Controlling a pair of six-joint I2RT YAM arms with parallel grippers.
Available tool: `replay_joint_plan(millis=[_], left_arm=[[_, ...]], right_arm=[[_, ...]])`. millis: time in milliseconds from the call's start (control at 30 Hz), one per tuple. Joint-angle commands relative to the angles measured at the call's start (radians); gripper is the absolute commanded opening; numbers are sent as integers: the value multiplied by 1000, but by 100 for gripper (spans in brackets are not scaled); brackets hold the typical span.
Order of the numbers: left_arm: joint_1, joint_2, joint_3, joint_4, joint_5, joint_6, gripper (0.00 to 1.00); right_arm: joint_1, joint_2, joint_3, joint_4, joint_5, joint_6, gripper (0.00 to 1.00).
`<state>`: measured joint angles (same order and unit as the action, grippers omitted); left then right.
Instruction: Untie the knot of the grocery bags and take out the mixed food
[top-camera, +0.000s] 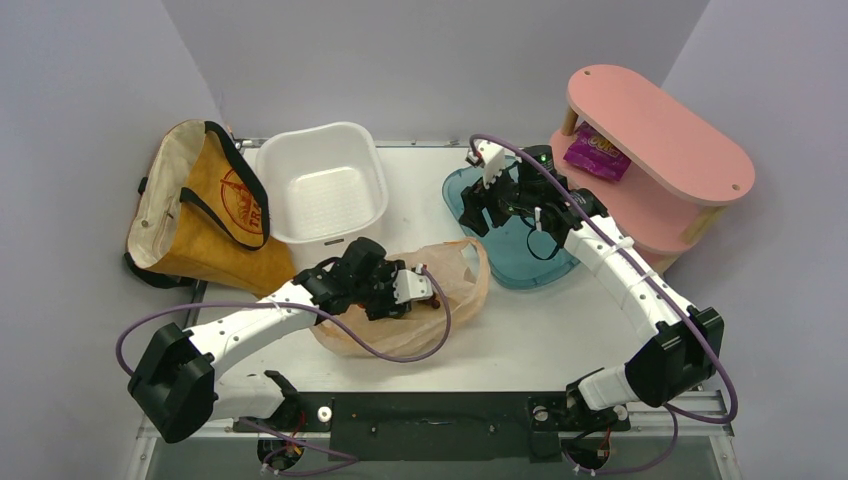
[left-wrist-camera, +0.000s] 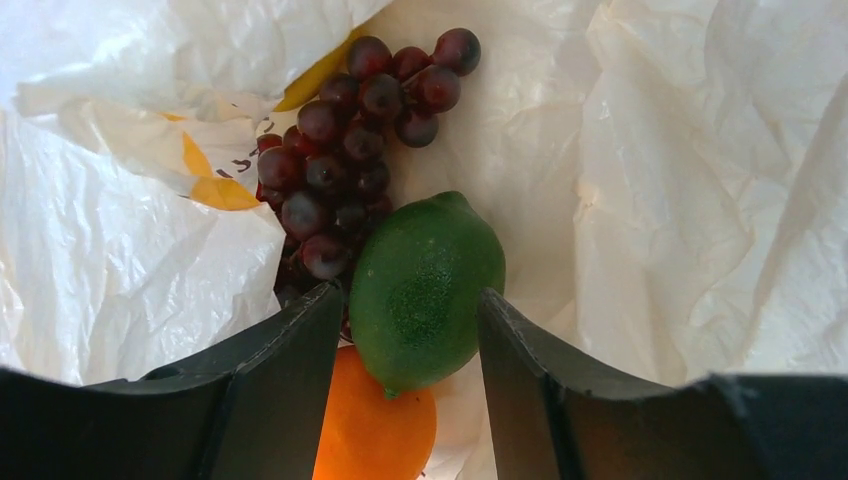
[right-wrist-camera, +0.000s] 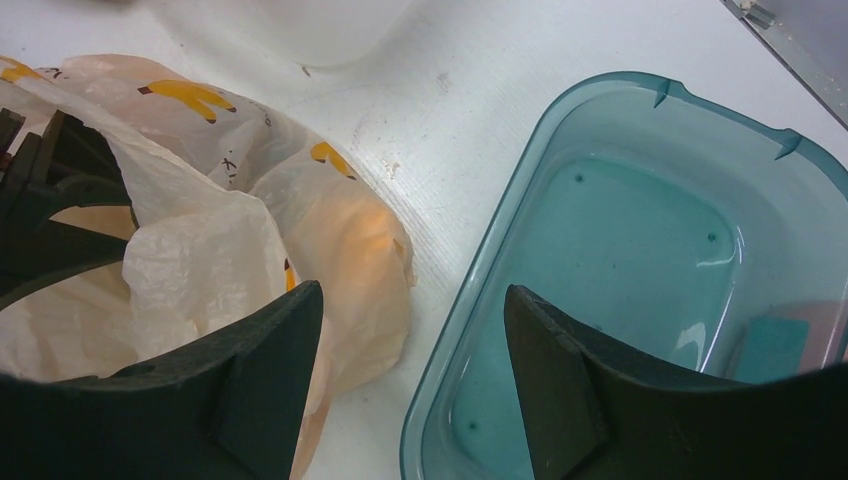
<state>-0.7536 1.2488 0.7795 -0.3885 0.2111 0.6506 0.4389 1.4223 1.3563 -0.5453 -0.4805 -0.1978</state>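
Note:
The peach plastic bag (top-camera: 462, 288) lies open at mid-table, and my left gripper (top-camera: 425, 290) reaches inside it. In the left wrist view, the small green round fruit (left-wrist-camera: 425, 285) sits between the fingers of the left gripper (left-wrist-camera: 410, 300), which is open with a thin gap on the left side. An orange (left-wrist-camera: 375, 430) lies under the fruit and dark red grapes (left-wrist-camera: 345, 160) lie beyond it on the bag's plastic (left-wrist-camera: 680, 180). The mustard-brown tote (top-camera: 205, 215) leans at the far left. My right gripper (top-camera: 483, 190) hangs open and empty over the teal tub's near edge (right-wrist-camera: 455, 300), beside the plastic bag (right-wrist-camera: 200, 250).
A white tub (top-camera: 322, 190) stands behind the plastic bag. The teal tub (top-camera: 520, 262) sits to its right with nothing in it. A pink two-level shelf (top-camera: 660, 130) at the back right holds a purple snack packet (top-camera: 597, 155).

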Motion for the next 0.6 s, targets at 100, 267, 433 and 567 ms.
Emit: replay_joint_plan(millis=[100, 267, 433, 567], left_arm=[[9, 1, -2, 64, 21, -7, 67], [9, 23, -28, 53, 8, 17, 74], [12, 91, -51, 46, -29, 38, 74], [16, 143, -60, 76, -44, 36, 71]], right_arm=[[3, 11, 48, -19, -24, -20, 63], [3, 13, 52, -37, -26, -31, 63], [1, 11, 51, -44, -28, -34, 62], [1, 8, 44, -48, -33, -35, 62]])
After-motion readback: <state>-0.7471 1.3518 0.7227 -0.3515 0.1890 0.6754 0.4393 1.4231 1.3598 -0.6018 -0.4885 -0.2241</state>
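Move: Just under the left fingers, inside the grocery bag, the green lemon sits about 6 cm below the hand, with practically no offset forward or sideways. At that same depth, the grapes lie some 3 cm ahead and 5 cm to the right, the orange about 2 cm ahead and 5 cm to the left. From the right hand the green lemon is roughly 11 cm back, 15 cm left and 21 cm down. Spreading its fingers from half to nearly three-quarters open while hanging almost still over the green lemon, the left hand then sinks about 5 cm with growing speed, easing slightly left and tipping a few degrees steeper, until the open fingers straddle the lemon. They haven't closed; whether the pads touch the fruit can't be seen. ##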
